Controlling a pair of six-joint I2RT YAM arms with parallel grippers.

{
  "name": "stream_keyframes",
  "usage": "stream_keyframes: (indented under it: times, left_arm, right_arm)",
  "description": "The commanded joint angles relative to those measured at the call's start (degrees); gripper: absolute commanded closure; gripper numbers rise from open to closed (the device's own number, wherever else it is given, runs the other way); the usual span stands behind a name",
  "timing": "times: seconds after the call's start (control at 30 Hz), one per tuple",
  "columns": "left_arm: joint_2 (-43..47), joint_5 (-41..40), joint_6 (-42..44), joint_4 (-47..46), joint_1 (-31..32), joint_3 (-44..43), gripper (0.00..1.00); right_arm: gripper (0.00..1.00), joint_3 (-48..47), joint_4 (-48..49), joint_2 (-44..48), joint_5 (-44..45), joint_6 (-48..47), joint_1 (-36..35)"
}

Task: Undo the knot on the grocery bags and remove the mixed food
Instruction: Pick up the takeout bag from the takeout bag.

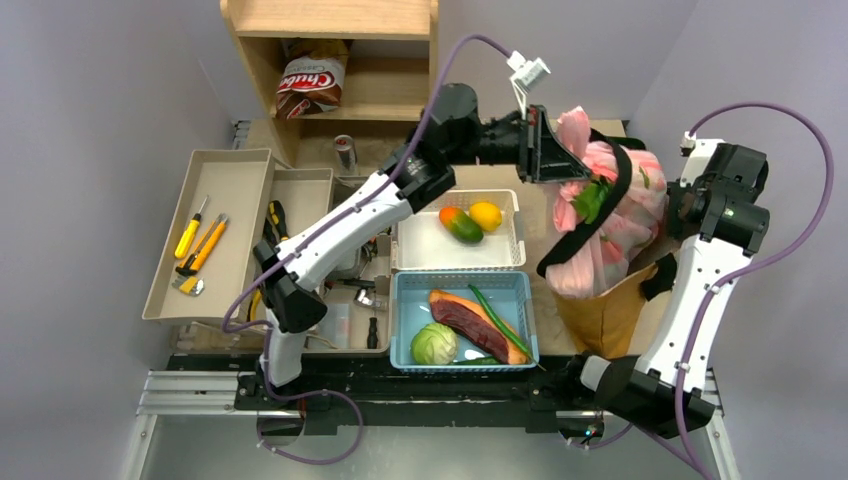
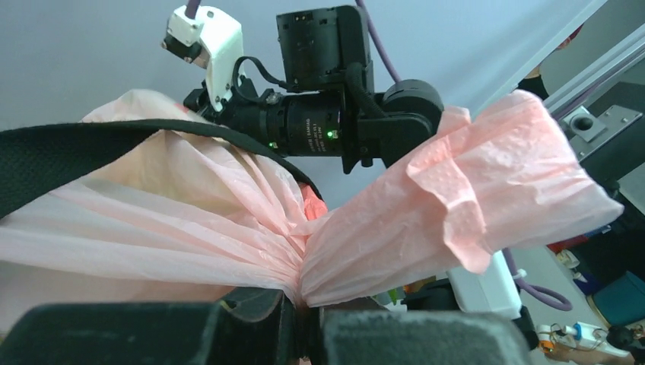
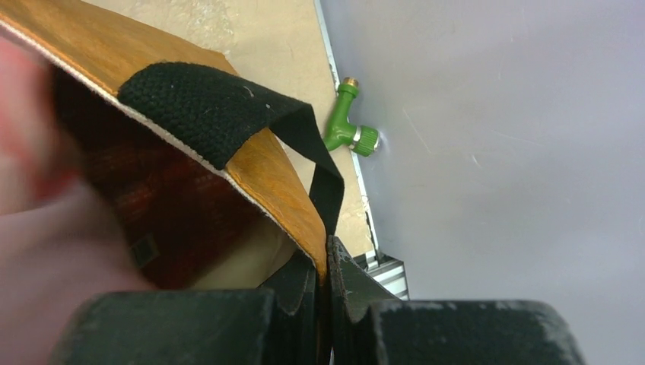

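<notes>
The thin pink bag (image 1: 600,235) sits inside the brown paper bag (image 1: 600,315) at the right of the table. My left gripper (image 1: 548,150) reaches across to the pink bag's top. In the left wrist view the left gripper (image 2: 302,304) is shut on the gathered pink plastic (image 2: 395,228), pulled taut. The knot is lost in the folds. Green leaves (image 1: 590,200) of the food show through the pink bag. My right gripper (image 3: 327,262) is shut on the brown bag's rim (image 3: 266,171), where the black strap (image 3: 220,114) joins. A black strap (image 1: 590,225) loops over the pink bag.
A white basket (image 1: 505,255) holds a mango (image 1: 460,225) and a yellow fruit (image 1: 485,215). The blue basket (image 1: 405,300) has a meat slab (image 1: 470,322) and a round green cabbage (image 1: 433,344). Tool trays (image 1: 220,190) lie left, a shelf (image 1: 385,90) behind. A green fitting (image 3: 350,122) lies by the right wall.
</notes>
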State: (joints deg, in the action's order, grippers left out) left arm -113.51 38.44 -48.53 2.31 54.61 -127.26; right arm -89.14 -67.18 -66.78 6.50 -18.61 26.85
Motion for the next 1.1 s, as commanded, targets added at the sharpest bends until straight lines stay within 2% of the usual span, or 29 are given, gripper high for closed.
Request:
stream_keyframes:
  times: [0.0, 0.2, 0.3, 0.5, 0.6, 0.73, 0.8, 0.93, 1.07]
  left_arm:
    - [12.7, 1.9, -1.2, -8.8, -4.7, -5.5, 1.0]
    - [17.8, 4.7, 4.0, -7.4, -6.2, -3.3, 1.0]
    - [17.4, 5.3, -0.4, -8.5, -6.1, -2.3, 1.0]
    - [15.3, 5.3, -7.4, -14.0, -5.8, 5.0, 1.0]
    - [12.3, 5.5, -8.0, -14.9, -5.3, 5.2, 1.0]
    - [7.7, 5.8, -9.1, -15.6, -4.8, 4.1, 1.0]
    - [5.4, 6.0, -9.2, -15.5, -4.5, 3.0, 1.0]
    - [0.7, 5.7, -8.3, -15.2, -3.8, -1.5, 1.0]
    - [-2.0, 6.4, -7.9, -16.0, -2.4, -6.4, 1.0]
  right_arm:
    - [1.0, -0.2, 5.2, -0.8, 2.4, -0.1, 0.8]
    - [1.0, 3.0, 7.6, -1.5, 2.7, -1.4, 1.3]
    - [1.0, 2.2, 6.1, -1.5, -1.5, -0.2, 1.3]
    - [1.0, -0.9, 0.5, -1.9, -9.2, -1.9, 1.4]
    - [0.8, -4.8, -2.8, -2.2, -14.5, -2.3, 1.3]
    - [0.41, -13.0, -7.8, -2.6, -22.1, -3.2, 1.3]
    - [0.32, -17.8, -10.3, -3.2, -24.9, -3.7, 1.3]
    - [0.29, -28.6, -17.3, -5.1, -32.1, -7.2, 1.3]
    - [0.3, -26.8, -18.8, -1.7, -37.4, -11.5, 1.3]
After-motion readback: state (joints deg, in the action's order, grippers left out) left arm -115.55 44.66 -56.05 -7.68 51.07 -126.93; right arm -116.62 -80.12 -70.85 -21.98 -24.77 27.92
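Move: The takeout bag hangs gathered in the left hand's fingers, its bulk some 9 cm right, 2 cm back and 13 cm below them, with the black strap across it, 6 cm right, 2 cm back and 9 cm below. The grocery bag's middle is 13 cm right, 3 cm back, 34 cm down; the white basket 18 cm left, 18 cm ahead, 43 cm down. From the right hand, pinching the grocery bag's rim, the takeout bag is 14 cm left, 3 cm back, slightly above. The takeout bag, still pinched at its neck, is drawn up and to the left by the left hand, about 9 cm each way, then brought back down and right almost to where it began. The right hand first keeps its hold on the grocery bag's rim, dipping slightly, then opens wide, lets go and climbs well clear above it, drifting left, tipping upward and turning counter-clockwise some 25 degrees. ##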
